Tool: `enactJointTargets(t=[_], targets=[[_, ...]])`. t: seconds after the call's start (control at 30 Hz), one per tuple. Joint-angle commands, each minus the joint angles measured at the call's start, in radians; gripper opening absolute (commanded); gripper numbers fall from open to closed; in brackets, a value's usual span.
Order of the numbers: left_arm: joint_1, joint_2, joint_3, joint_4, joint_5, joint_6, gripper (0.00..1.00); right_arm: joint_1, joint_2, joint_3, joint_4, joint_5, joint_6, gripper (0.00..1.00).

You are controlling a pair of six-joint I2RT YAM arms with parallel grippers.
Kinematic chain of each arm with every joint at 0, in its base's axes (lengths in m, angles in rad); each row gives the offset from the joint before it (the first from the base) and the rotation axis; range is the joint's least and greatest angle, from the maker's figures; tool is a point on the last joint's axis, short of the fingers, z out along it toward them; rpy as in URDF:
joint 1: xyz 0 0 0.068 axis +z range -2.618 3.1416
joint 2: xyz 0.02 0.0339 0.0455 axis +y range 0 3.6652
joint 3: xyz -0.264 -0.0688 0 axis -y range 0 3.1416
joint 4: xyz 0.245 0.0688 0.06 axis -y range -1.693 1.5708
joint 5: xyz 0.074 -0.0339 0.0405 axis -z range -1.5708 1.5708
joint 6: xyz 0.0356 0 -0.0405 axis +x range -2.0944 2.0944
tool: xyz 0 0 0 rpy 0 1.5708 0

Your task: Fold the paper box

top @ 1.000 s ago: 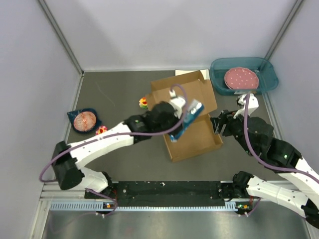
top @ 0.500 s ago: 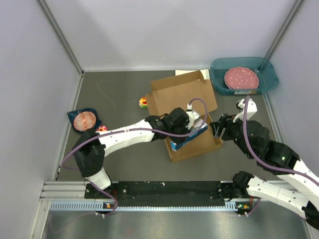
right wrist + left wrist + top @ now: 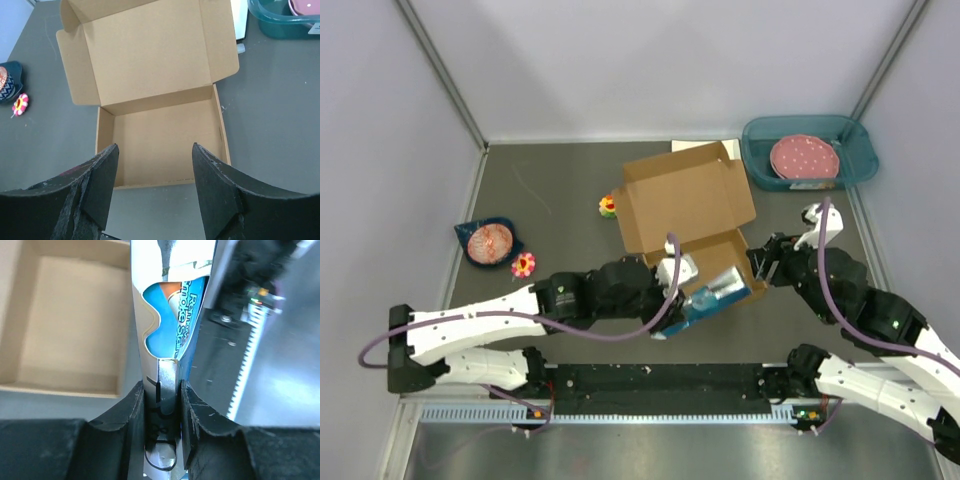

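The paper box (image 3: pixel 688 198) of brown cardboard lies open mid-table, its lid flat toward the back and its shallow tray (image 3: pixel 725 252) toward me. In the right wrist view the paper box (image 3: pixel 160 125) is empty, and my right gripper (image 3: pixel 155 146) hangs open just in front of its near wall. From above, that right gripper (image 3: pixel 760 263) sits by the tray's right side. My left gripper (image 3: pixel 695 290) is shut on a blue and white packet (image 3: pixel 718 293) over the tray's near edge. In the left wrist view the packet (image 3: pixel 172 315) stands between the fingers (image 3: pixel 134 405), with the tray (image 3: pixel 70 325) to the left.
A teal tub (image 3: pixel 855 160) holding a pink speckled plate (image 3: pixel 804 156) stands at the back right. A dark blue dish (image 3: pixel 488 241) and a small flower toy (image 3: pixel 523 264) lie at the left, another flower (image 3: pixel 608 205) by the lid. A metal rail (image 3: pixel 660 410) runs along the near edge.
My left arm has drawn back toward me, carrying the packet from above the tray's left part to its near edge. The right gripper has barely shifted.
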Motion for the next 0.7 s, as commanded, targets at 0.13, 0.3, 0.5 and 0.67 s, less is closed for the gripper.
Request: enactJointTargets(t=[0.13,0.3,0.5,0.67], targets=[[-0.246,0.071,-0.245,0.175,-0.066,-0.2,0.22,0.0,0.004,-0.057,-0.003,0.004,0.068,0.61],[-0.269,0.157,-0.325,0.325,-0.122,-0.225,0.22,0.001,-0.027,-0.109,-0.008,-0.029,0.11,0.6],[-0.269,0.26,-0.323,0.347,-0.23,-0.17,0.24,0.001,-0.062,-0.193,-0.062,-0.052,0.192,0.59],[-0.251,0.233,-0.362,0.368,-0.277,-0.115,0.32,0.0,-0.076,-0.241,-0.098,-0.091,0.238,0.58]])
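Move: My left hand, still gripping the blue pack, is heading for the bare table strip in front of the cardboard box, about 6 cm back and some 22 cm below. The box tray's middle lies 13 cm ahead of that hand and 4 cm right, 21 cm down; its open lid's middle 16 cm beyond the tray. From my empty right hand the tray is about 8 cm ahead, 7 cm left and 26 cm below. I swing my left hand back about 9 cm, then plunge it nearly 20 cm towards the strip in front of the tray, easing a little forward again as it slows and tipping the fingers some 20 degrees further down, grip on the blue pack kept. My right hand sinks about 9 cm towards the tray, drawing slightly back, nose tipping down, fingers staying open. ##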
